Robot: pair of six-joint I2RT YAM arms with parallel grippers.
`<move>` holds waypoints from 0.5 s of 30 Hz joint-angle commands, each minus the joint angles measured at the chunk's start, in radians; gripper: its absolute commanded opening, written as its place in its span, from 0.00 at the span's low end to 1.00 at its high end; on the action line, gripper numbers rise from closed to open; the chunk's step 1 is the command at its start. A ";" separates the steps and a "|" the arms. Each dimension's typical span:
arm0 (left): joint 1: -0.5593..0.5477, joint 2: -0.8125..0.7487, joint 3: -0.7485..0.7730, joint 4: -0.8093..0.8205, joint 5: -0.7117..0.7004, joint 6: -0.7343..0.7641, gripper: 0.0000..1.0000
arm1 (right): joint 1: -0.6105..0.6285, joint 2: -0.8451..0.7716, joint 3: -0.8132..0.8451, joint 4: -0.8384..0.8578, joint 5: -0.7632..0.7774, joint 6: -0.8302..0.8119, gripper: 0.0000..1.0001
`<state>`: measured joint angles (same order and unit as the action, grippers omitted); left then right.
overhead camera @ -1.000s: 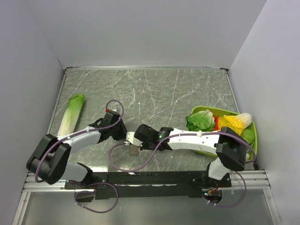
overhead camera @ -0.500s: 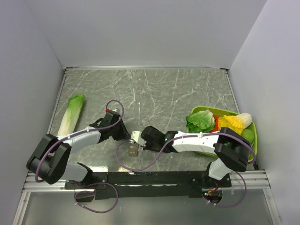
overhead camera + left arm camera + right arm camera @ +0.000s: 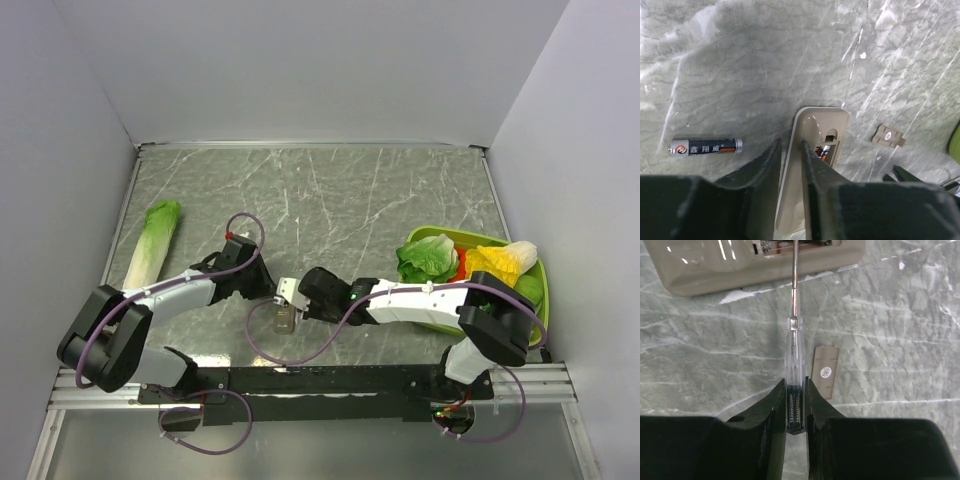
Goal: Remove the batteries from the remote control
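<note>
The remote control [image 3: 822, 122] lies with its grey-tan back up and its recess uncovered. One of the batteries [image 3: 822, 151] still sits inside the recess. Another battery [image 3: 705, 146] lies loose on the marble to the left. My left gripper [image 3: 791, 147] is slightly open around the remote's long edge. My right gripper [image 3: 796, 385] is shut on a clear-handled screwdriver [image 3: 795, 350], whose metal shaft reaches up into the recess of the remote [image 3: 715, 265]. From above, both grippers meet over the remote [image 3: 285, 318] near the table's front edge.
The detached battery cover [image 3: 825, 371] lies flat on the marble to the right of the screwdriver, and also shows as a cover [image 3: 888, 135] beside the remote. A long cabbage [image 3: 152, 243] lies at the left. A green tray [image 3: 450, 232] of vegetables stands at the right.
My right arm has shifted slightly to the right with the screwdriver, mostly in the first half second. The left arm and the remote have barely moved.
</note>
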<state>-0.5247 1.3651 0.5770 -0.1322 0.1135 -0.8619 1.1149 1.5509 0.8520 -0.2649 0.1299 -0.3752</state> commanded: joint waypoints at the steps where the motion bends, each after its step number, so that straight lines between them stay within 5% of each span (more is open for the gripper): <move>1: -0.017 -0.018 0.021 -0.038 0.008 -0.003 0.31 | 0.006 -0.067 0.090 -0.100 0.053 0.018 0.00; 9: -0.023 -0.092 0.057 -0.076 -0.014 0.037 0.44 | -0.030 -0.161 0.016 -0.177 0.148 0.181 0.00; 15: -0.164 -0.063 0.167 -0.237 -0.181 0.043 0.60 | -0.085 -0.360 -0.128 -0.110 0.114 0.309 0.00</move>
<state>-0.6044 1.2949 0.6483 -0.2623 0.0544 -0.8318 1.0702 1.3201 0.7937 -0.4049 0.2432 -0.1928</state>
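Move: The left fingers are on the remote control near its far left edge; the remote's middle is about 3 cm back and 3 cm to the right of that hand, 1 cm lower. A loose battery lies roughly 6 cm to that hand's left, level with it and 2 cm below. The right hand, holding the screwdriver, has the remote's middle about 7 cm to its left, 2 cm ahead and 2 cm below, and the battery cover about 3 cm straight ahead, 4 cm below. The right hand, still gripping the screwdriver, lifts nearly 4 cm and then sweeps about 5 cm to the right, turning some 15 degrees clockwise, so the shaft is carried away from the open battery bay and out near the loose cover. Meanwhile the left fingers spread to roughly twice their gap and let go of the remote's edge, the left hand rising some 2.5 cm above the remote and easing slightly back and right. ##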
